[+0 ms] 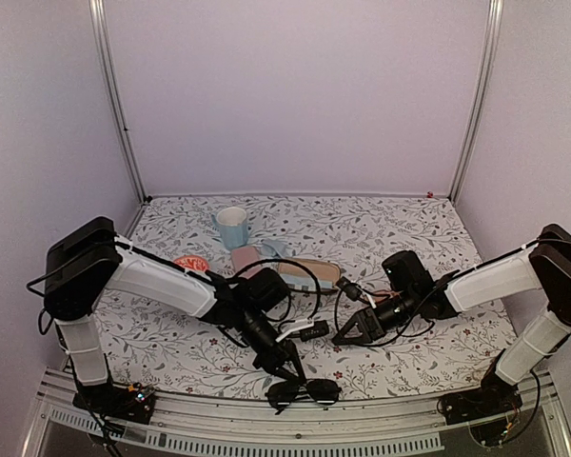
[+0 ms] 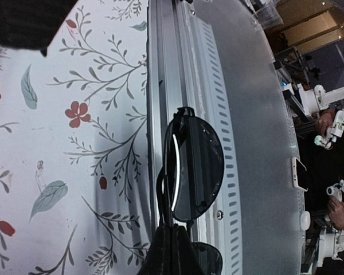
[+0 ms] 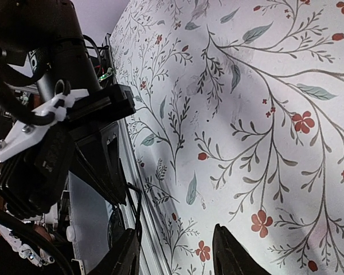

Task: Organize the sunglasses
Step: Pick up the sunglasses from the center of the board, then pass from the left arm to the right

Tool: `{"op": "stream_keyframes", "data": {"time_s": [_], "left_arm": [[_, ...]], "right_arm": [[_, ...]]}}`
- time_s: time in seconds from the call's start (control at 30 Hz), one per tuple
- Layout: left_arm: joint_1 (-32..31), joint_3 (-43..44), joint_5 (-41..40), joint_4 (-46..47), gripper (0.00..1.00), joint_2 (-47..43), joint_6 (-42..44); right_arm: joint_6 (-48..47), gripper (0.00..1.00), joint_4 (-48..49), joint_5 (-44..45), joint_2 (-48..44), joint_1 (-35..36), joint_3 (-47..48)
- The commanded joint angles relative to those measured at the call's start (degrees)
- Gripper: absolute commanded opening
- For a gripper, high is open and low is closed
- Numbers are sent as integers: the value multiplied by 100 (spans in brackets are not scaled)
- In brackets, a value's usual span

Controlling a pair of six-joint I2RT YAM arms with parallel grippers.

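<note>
The black wire-framed sunglasses (image 1: 306, 390) lie folded at the table's near edge, partly over the metal rail (image 2: 160, 69). In the left wrist view their dark lens (image 2: 195, 169) hangs over the rail. My left gripper (image 1: 290, 369) (image 2: 173, 232) is shut on the sunglasses' thin frame near the bridge. My right gripper (image 1: 350, 333) (image 3: 175, 255) hovers open over the floral cloth to the right of the left arm, with nothing between its fingers (image 3: 229, 255).
A pink case (image 1: 250, 261) and a brown case (image 1: 311, 272) lie mid-table with a pale small thing (image 1: 272, 249) beside them. A blue cup (image 1: 232, 227) stands behind, a red-rimmed object (image 1: 190, 262) to the left. The left arm (image 3: 63, 137) fills the right wrist view's left side.
</note>
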Motion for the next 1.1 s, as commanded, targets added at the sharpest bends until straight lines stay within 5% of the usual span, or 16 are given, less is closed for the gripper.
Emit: {"op": "stream_keyframes", "data": {"time_s": [0.0,0.43,1.07], "left_arm": [[87,84,-297,-106,0,-275,124],[423,-59,-1559,160,0,-703,92],[51,-438,-2868,486,0,-1028,492]], "right_arm": [[5,45,83,10,-47,-56,-13],[112,47,85,187,-174,-190,-17],[426,86,990,-575,710,-207,175]]}}
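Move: My left hand, low over the rail at the board's near edge, already pinches the sunglasses, whose middle sits about 2 cm behind and 1 cm right of its fingertips. My right fingers, where they are being taken, lie roughly 9 cm ahead of that hand and 10 cm to its right, near its height. The open case stands some 26 cm ahead and 4 cm right of the left hand. From my right hand the sunglasses are about 11 cm back, 8 cm left and slightly lower. Keeping its shut grip, my left hand carries the sunglasses about 8 cm forward, off the rail side and in towards my right hand, while its wrist swings some 25 degrees so the fingers point less backward, more downward and to the right. Partway through, my right hand eases 1–2 cm forward and spreads its half-open fingers nearly wide, still short of gripping anything. ##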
